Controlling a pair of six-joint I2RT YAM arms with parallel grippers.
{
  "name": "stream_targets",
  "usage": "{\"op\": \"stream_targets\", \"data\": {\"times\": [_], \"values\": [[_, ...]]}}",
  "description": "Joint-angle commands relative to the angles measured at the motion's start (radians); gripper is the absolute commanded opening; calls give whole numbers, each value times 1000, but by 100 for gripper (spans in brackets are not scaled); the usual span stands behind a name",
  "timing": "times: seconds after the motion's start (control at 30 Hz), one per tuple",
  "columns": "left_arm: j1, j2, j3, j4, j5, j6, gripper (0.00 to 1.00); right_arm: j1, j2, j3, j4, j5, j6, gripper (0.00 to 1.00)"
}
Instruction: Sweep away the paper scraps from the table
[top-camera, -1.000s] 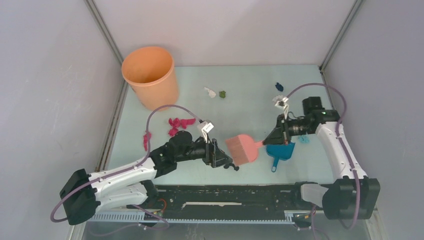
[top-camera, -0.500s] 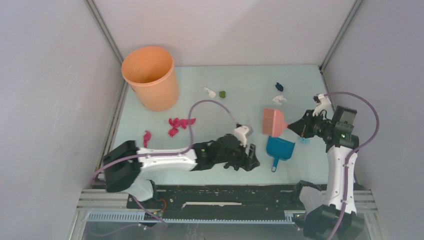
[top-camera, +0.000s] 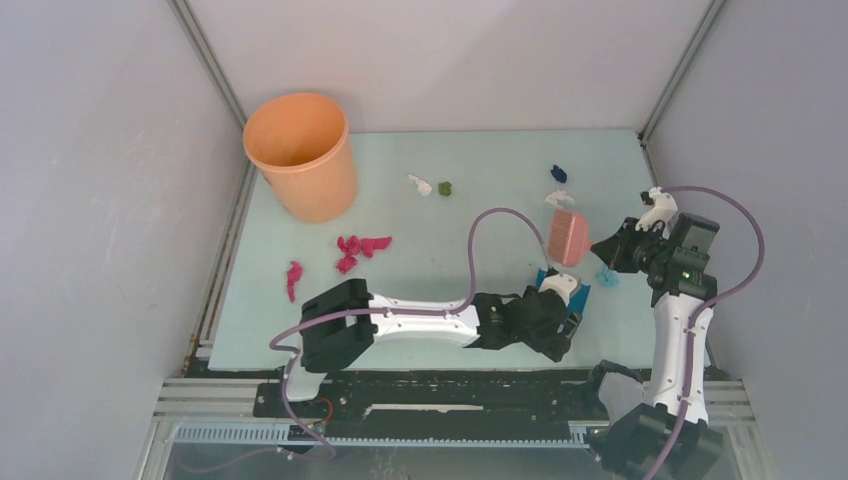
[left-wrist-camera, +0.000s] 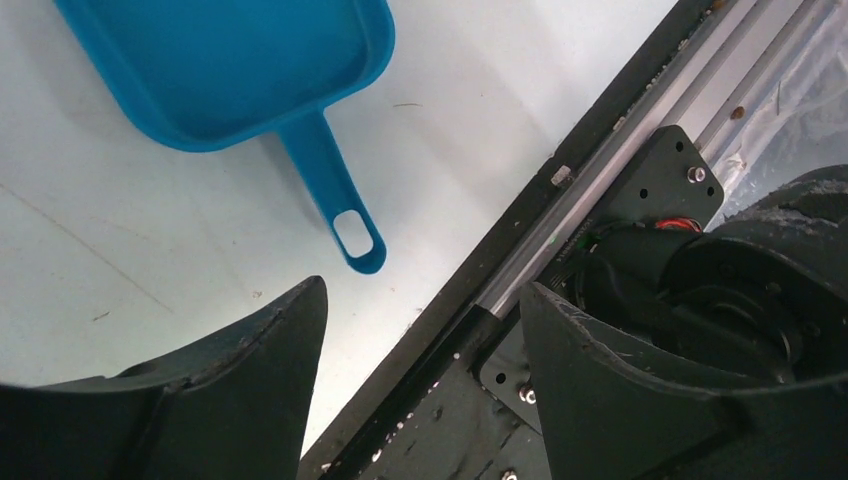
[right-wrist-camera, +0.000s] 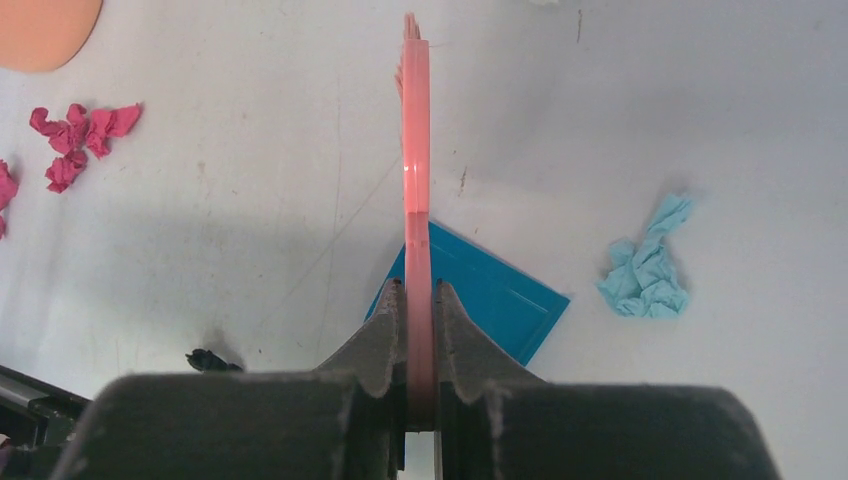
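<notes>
Paper scraps lie across the table (top-camera: 490, 150): magenta ones (top-camera: 360, 246) left of centre, a white one (top-camera: 420, 185) and an olive one (top-camera: 446, 187) at the back, dark blue (top-camera: 558, 173) and white (top-camera: 558, 198) at the back right, and a light blue one (right-wrist-camera: 645, 272). My right gripper (right-wrist-camera: 420, 292) is shut on the handle of the pink brush (top-camera: 568, 237), held edge-on above the table. My left gripper (left-wrist-camera: 422, 290) is open and empty, hovering at the near edge just short of the blue dustpan's handle (left-wrist-camera: 330, 190).
An orange bucket (top-camera: 300, 155) stands at the back left. The blue dustpan (right-wrist-camera: 495, 300) lies flat near the front right, partly under my left wrist. A small black scrap (right-wrist-camera: 210, 358) sits near the front edge. Grey walls and metal rails border the table.
My left arm swung right along the near edge, reaching the dustpan, and its jaws widened slightly. My right gripper carried the brush back and to the right, turning it edge-on.
</notes>
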Motion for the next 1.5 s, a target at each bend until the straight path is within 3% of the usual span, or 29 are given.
{"op": "stream_targets", "data": {"times": [0.0,0.17,0.57,1.03,1.2,1.47], "values": [[-3,54,98,-73,-16,-3,76,-5,4,4,51,28,12,0],[-15,116,178,-195,-116,-35,73,-5,-4,4,47,21,9,0],[-19,211,270,-225,-39,-23,55,-5,-6,4,44,2,5,0],[-20,326,467,-358,-148,-8,52,-5,7,4,51,-5,7,0],[-20,335,473,-384,-180,-19,47,-5,1,4,50,1,3,0],[-19,345,477,-383,-180,-25,49,-5,5,4,51,5,0,0]]}}
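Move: The blue dustpan's handle lies about 3 cm ahead of the left hand, 1 cm to its right and 8 cm below. At the same depth, the pan itself sits some 12 cm ahead and 4 cm right, the light-blue scrap 15 cm ahead and 14 cm right, and the black scrap 3 cm ahead and 19 cm left. From the right hand the handle is roughly 14 cm back, 4 cm left and 17 cm below. Left hand sinks about 6 cm in two dips towards the dustpan handle, steepening some 15 degrees, fingers partly closing. ##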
